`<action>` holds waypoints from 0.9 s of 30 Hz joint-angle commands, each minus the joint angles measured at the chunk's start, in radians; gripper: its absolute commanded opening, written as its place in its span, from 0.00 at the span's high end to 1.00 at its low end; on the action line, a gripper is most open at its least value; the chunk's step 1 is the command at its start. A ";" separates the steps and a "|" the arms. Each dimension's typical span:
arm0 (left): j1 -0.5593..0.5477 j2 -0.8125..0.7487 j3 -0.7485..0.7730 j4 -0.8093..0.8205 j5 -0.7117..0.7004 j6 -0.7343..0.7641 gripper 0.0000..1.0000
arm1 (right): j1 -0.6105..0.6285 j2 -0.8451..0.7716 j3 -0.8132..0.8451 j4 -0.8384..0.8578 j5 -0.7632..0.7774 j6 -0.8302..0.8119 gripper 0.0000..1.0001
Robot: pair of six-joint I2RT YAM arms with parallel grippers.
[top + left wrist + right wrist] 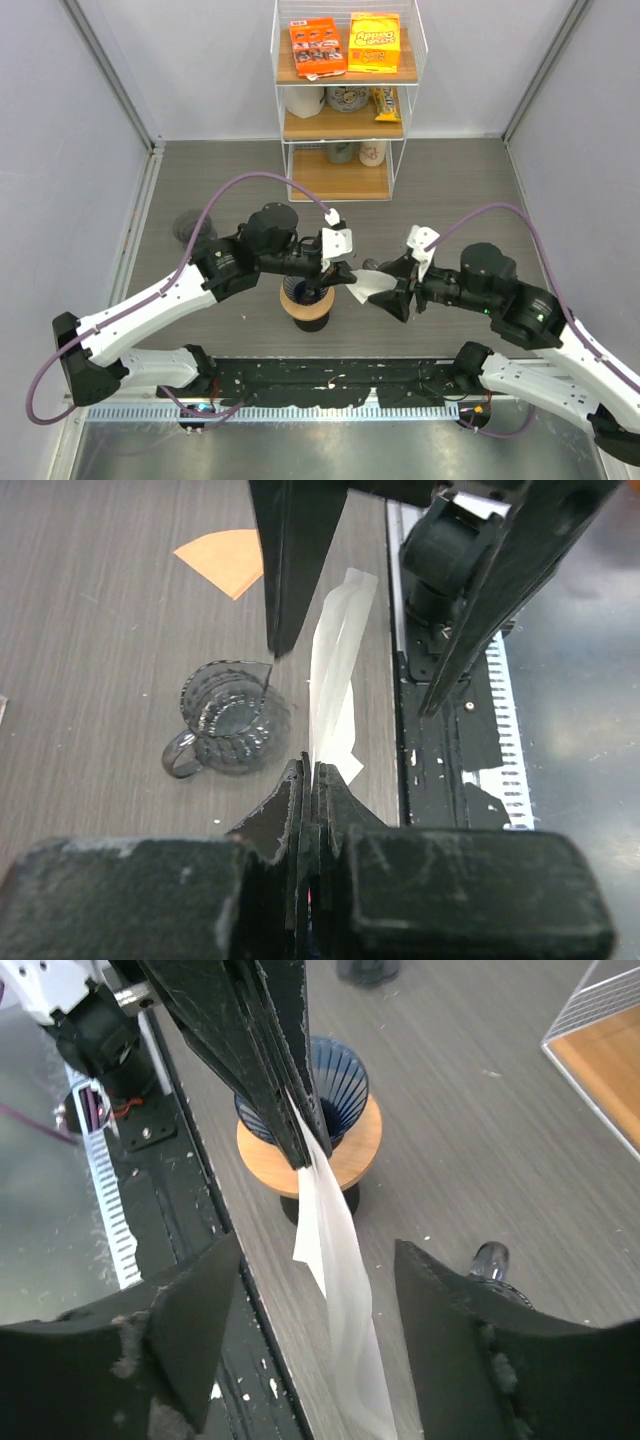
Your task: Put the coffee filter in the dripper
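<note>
A white paper coffee filter (335,670) hangs folded flat in the air, pinched at one end by my left gripper (312,770), which is shut on it. In the top view the left gripper (345,272) is just right of the dripper (308,300), a dark blue ribbed cone on a round wooden stand. The coffee filter (375,285) stretches rightward into my right gripper (392,287). My right gripper (318,1260) stands open, its fingers either side of the filter (340,1290) and not touching it. The dripper (345,1075) sits to the left of the left gripper's tips.
A ribbed glass cup with a handle (225,720) stands on the table below the filter, and an orange paper piece (225,560) lies beyond it. A wire shelf with snack boxes (345,90) stands at the back. A dark glass item (195,225) sits at the left.
</note>
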 commanded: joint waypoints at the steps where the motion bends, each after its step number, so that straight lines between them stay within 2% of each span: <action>1: 0.002 0.020 0.062 -0.043 0.103 0.046 1.00 | 0.005 0.077 0.047 0.013 -0.101 -0.005 0.42; 2: 0.002 0.017 0.064 -0.047 0.110 0.049 1.00 | 0.005 0.097 0.050 0.013 -0.110 0.004 0.56; 3: 0.002 0.015 0.059 -0.047 0.108 0.053 1.00 | 0.006 0.110 0.050 0.016 -0.116 0.011 0.61; 4: 0.002 0.014 0.056 -0.047 0.105 0.058 1.00 | 0.005 0.116 0.050 0.020 -0.124 0.023 0.70; 9: 0.002 0.017 0.057 -0.060 0.079 0.073 0.98 | 0.005 0.128 0.052 0.016 -0.183 0.037 0.95; 11: 0.002 0.018 0.060 -0.060 0.067 0.066 0.84 | 0.005 0.119 0.050 0.010 -0.173 0.066 0.95; 13: 0.003 0.014 0.057 -0.043 0.062 0.047 0.59 | 0.003 0.104 0.044 0.022 -0.150 0.092 0.95; 15: 0.002 -0.006 0.032 -0.003 0.048 0.015 0.30 | 0.005 0.087 0.042 0.043 -0.110 0.155 0.95; 17: 0.003 -0.037 -0.002 0.049 0.012 -0.034 0.12 | 0.004 0.068 0.035 0.072 -0.041 0.231 0.95; 19: 0.002 -0.081 -0.045 0.113 -0.044 -0.094 0.00 | 0.005 0.047 0.016 0.117 -0.012 0.300 0.95; 21: 0.002 -0.124 -0.085 0.170 -0.138 -0.169 0.00 | 0.003 0.021 -0.023 0.193 0.010 0.363 0.95; 24: 0.005 -0.182 -0.145 0.271 -0.330 -0.382 0.00 | 0.003 -0.028 -0.089 0.296 0.046 0.411 0.95; 27: 0.006 -0.222 -0.195 0.345 -0.345 -0.492 0.00 | 0.003 -0.056 -0.146 0.477 0.053 0.484 0.95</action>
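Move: Stretched between the hands, the coffee filter is still pinched by the left fingers, its middle some 5 cm to the left hand's right and nearly level. From the right hand it lies about 4 cm left and 2 cm lower. The dripper stands around 6 cm ahead, 8 cm left and 20 cm below the left hand; the carafe is roughly 10 cm ahead of the right hand, 1 cm to its right and 22 cm below. Slipping its closing fingers over the filter's free end, the right hand goes about 3 cm down and as far left and pinches the paper. Only then does the left hand, nearly still until now, open wide, let go and start drawing off forward, left and up. The right keeps its pinch and climbs some 4 cm, fingertips tilting up. ##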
